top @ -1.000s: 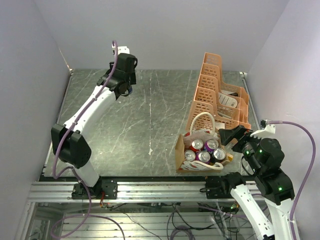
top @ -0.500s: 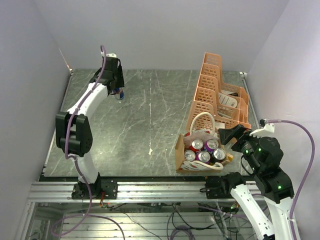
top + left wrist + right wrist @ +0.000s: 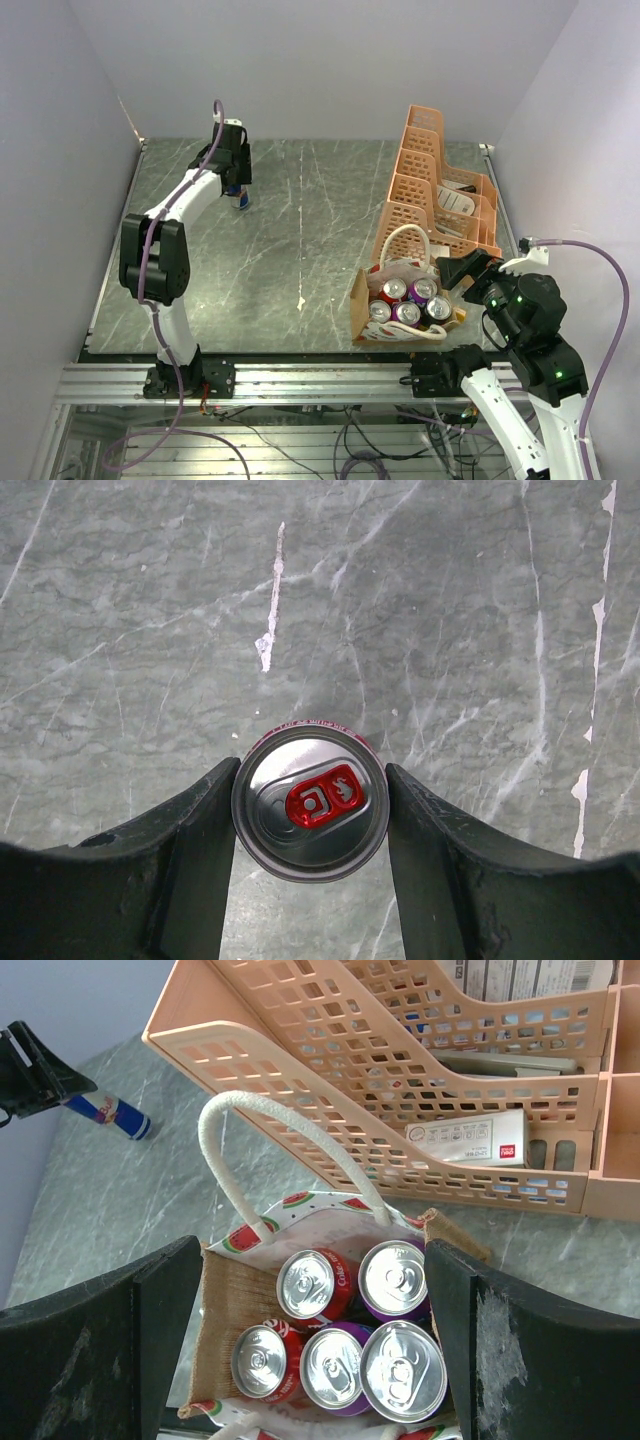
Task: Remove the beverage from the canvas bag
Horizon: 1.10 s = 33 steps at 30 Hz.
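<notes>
At the far left of the table my left gripper (image 3: 239, 190) (image 3: 311, 805) is shut on a beverage can (image 3: 311, 802) (image 3: 243, 199) with a silver top and a red tab, one finger against each side. The same blue-and-silver can (image 3: 112, 1112) shows tilted, low over the marble. The canvas bag (image 3: 359, 300) (image 3: 222, 1300) stands at the near right, its white loop handle (image 3: 285, 1135) upright, with several red and purple cans (image 3: 312, 1285) inside. Just above the bag my right gripper (image 3: 456, 272) (image 3: 320, 1355) is open, holding nothing, its fingers by the bag's right edge.
An orange lattice rack (image 3: 440, 190) (image 3: 400, 1040) holding boxes and papers stands right behind the bag, close to its handle. Walls close in the table at the left, back and right. The metal rail with both arm bases (image 3: 300, 380) runs along the near edge.
The left arm has swung its gripper and the can down and toward the table's far left, its elbow folding back. The right arm and the bag have not moved.
</notes>
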### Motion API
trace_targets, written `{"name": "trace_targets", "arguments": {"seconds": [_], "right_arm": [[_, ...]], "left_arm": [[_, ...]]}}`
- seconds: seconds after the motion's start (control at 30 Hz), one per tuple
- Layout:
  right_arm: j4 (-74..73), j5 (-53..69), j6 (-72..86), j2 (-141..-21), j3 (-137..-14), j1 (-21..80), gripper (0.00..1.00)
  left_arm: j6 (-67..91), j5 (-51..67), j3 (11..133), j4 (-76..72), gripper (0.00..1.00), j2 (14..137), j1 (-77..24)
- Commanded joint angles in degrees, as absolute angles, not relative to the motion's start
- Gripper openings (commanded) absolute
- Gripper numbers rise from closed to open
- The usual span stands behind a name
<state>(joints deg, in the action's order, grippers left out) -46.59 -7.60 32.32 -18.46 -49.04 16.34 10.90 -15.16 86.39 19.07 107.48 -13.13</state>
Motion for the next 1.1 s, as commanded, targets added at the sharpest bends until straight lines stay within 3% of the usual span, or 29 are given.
{"name": "trace_targets", "arguments": {"seconds": [0.0, 0.43, 0.47, 0.57, 0.73, 0.93, 1.07], "right_arm": [[-45.2, -7.1, 31.9, -18.2, -48.3, 15.9, 0.93], [-45.2, -6.9, 31.8, -17.7, -48.3, 15.8, 0.93], [-45.2, -6.9, 31.7, -17.6, -48.2, 15.8, 0.93], [-45.1, -6.9, 31.7, -17.5, -48.2, 15.8, 0.93], [-45.1, -6.6, 31.6, -17.4, -48.2, 15.8, 0.93], [-44.9, -6.5, 31.5, -17.1, -48.3, 15.8, 0.93], [-44.8, -6.4, 31.4, -16.6, -48.3, 15.7, 0.93]], "left_arm": [[9.5, -15.9, 87.1, 13.3, 0.07, 107.4, -13.2], [10.5, -16.6, 87.1, 14.0, 0.09, 110.4, -13.2], [10.7, -17.2, 86.8, 13.8, 0.16, 110.1, -13.2], [10.1, -18.0, 86.5, 13.7, 0.58, 108.8, -13.2], [9.5, -18.7, 86.7, 15.1, 0.96, 104.3, -13.3], [9.8, -17.4, 85.0, 17.4, 0.98, 94.4, -14.7], [9.1, -17.8, 87.0, 21.7, 0.97, 88.5, -23.2]]}}
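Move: The left hand, far out over bare table, still holds the blue-silver can near its top. The table spot for it lies about 13 cm below the hand point and 1 cm ahead, level with it sideways. The nearest other thing, the canvas bag, is roughly 34 cm back and 46 cm to the right, some 7 cm lower. From the idle right hand that spot lies about 34 cm ahead, 53 cm left and 26 cm below. Down by about 2 cm, with barely a centimetre forward, the left hand eases the gripped can onto the table and pauses there. Its fingers then spread wide and let go, and the hand rises quickly, about 12 cm up and away from the can, drawing back a few centimetres as the fingertips tilt up some 10 degrees. ##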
